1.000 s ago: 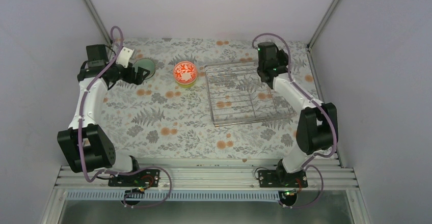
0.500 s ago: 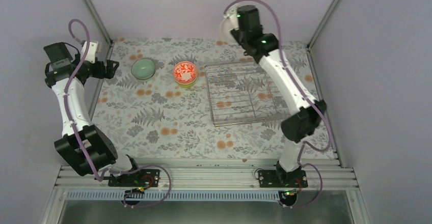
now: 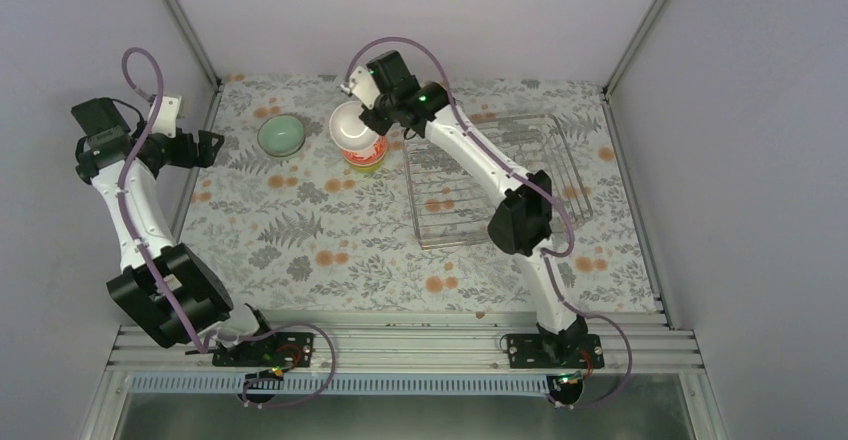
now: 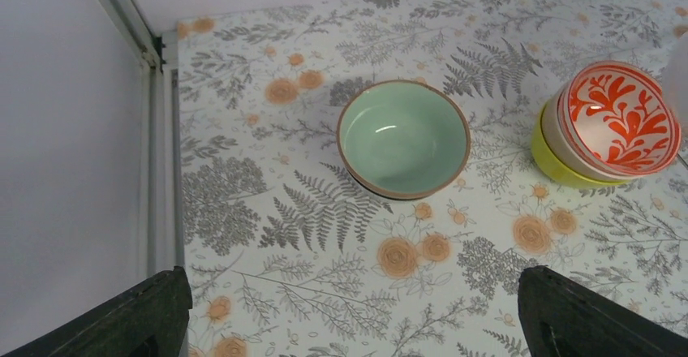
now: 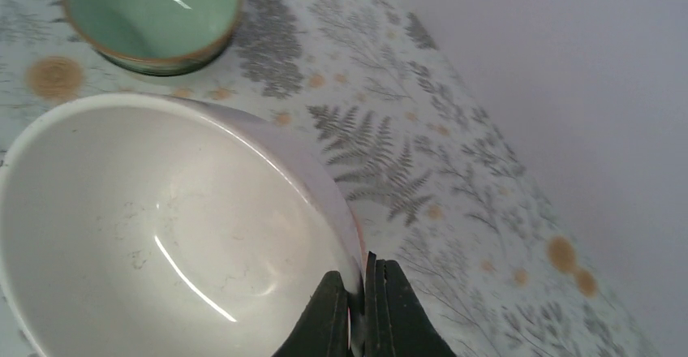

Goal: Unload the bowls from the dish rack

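My right gripper [image 3: 368, 118] is shut on the rim of the white bowl [image 3: 350, 124], one finger inside and one outside [image 5: 359, 274]. It holds the bowl [image 5: 162, 227] tilted just above the red-orange patterned bowl [image 4: 618, 118]. That bowl sits nested in the yellow-green bowl [image 4: 550, 156]; the stack shows in the top view [image 3: 366, 156]. The mint green bowl [image 3: 281, 135] stands on the table left of the stack, also in the left wrist view [image 4: 403, 136]. My left gripper [image 4: 357, 316] is open and empty, left of the mint bowl [image 3: 205, 148]. The dish rack [image 3: 470, 195] lies right of the stack with no bowl showing in it.
A floral tablecloth [image 3: 320, 240] covers the table. A metal frame post [image 4: 158, 130] runs along the left edge beside my left gripper. Grey walls [image 3: 420, 10] close the back and sides. The right arm reaches across the rack's back left corner.
My right arm has swung left from the back of the rack, carrying the white bowl over the stacked bowls. My left gripper drew back left.
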Robot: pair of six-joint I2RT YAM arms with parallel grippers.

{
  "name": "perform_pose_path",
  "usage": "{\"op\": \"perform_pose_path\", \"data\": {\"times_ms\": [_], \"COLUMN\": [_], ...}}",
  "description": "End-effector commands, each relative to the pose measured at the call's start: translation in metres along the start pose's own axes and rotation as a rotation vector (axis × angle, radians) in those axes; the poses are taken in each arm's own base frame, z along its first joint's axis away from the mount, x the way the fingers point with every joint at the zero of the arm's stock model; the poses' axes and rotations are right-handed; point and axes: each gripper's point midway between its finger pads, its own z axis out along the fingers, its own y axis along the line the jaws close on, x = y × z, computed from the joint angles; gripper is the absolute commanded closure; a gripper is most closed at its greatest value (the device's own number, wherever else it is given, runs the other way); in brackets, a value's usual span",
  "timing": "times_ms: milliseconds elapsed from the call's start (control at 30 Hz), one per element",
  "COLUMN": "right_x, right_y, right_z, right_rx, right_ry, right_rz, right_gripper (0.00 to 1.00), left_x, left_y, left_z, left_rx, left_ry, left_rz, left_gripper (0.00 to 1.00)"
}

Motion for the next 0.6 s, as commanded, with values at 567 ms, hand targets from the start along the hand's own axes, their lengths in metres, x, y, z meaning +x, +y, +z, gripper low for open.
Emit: {"op": "perform_pose_path", "data": {"times_ms": [567], "right_x": [0.021], "right_y": [0.020], "right_z": [0.055], "right_rx": [0.003], "right_ry": [0.050], "right_rz": [0.021], "right_gripper": [0.97], "left_x": [0.023], "left_y": [-0.011], "left_z": [0.007], "left_rx": [0.074], "left_ry": [-0.004], "left_rz": [-0.003], "left_gripper": [0.00]}}
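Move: The fingers of my right hand already hold the white bowl by its rim. The red-patterned bowl on top of the stack is where it goes, about 4 cm ahead of that hand, 4 cm to its left and some 16 cm below. The green bowl stands roughly 20 cm left of the stack and 5 cm farther out; the dish rack's middle is about 27 cm right of my right hand and 3 cm back. From my left hand the red-patterned bowl lies around 13 cm ahead and 31 cm right, 19 cm lower. I ease my right hand about 2 cm left, then lower it roughly 7 cm towards the red-patterned bowl and stop there, tipping the fingers down some 5 degrees and keeping the white bowl's rim pinched. My empty left hand, still open, sinks a couple of centimetres. ##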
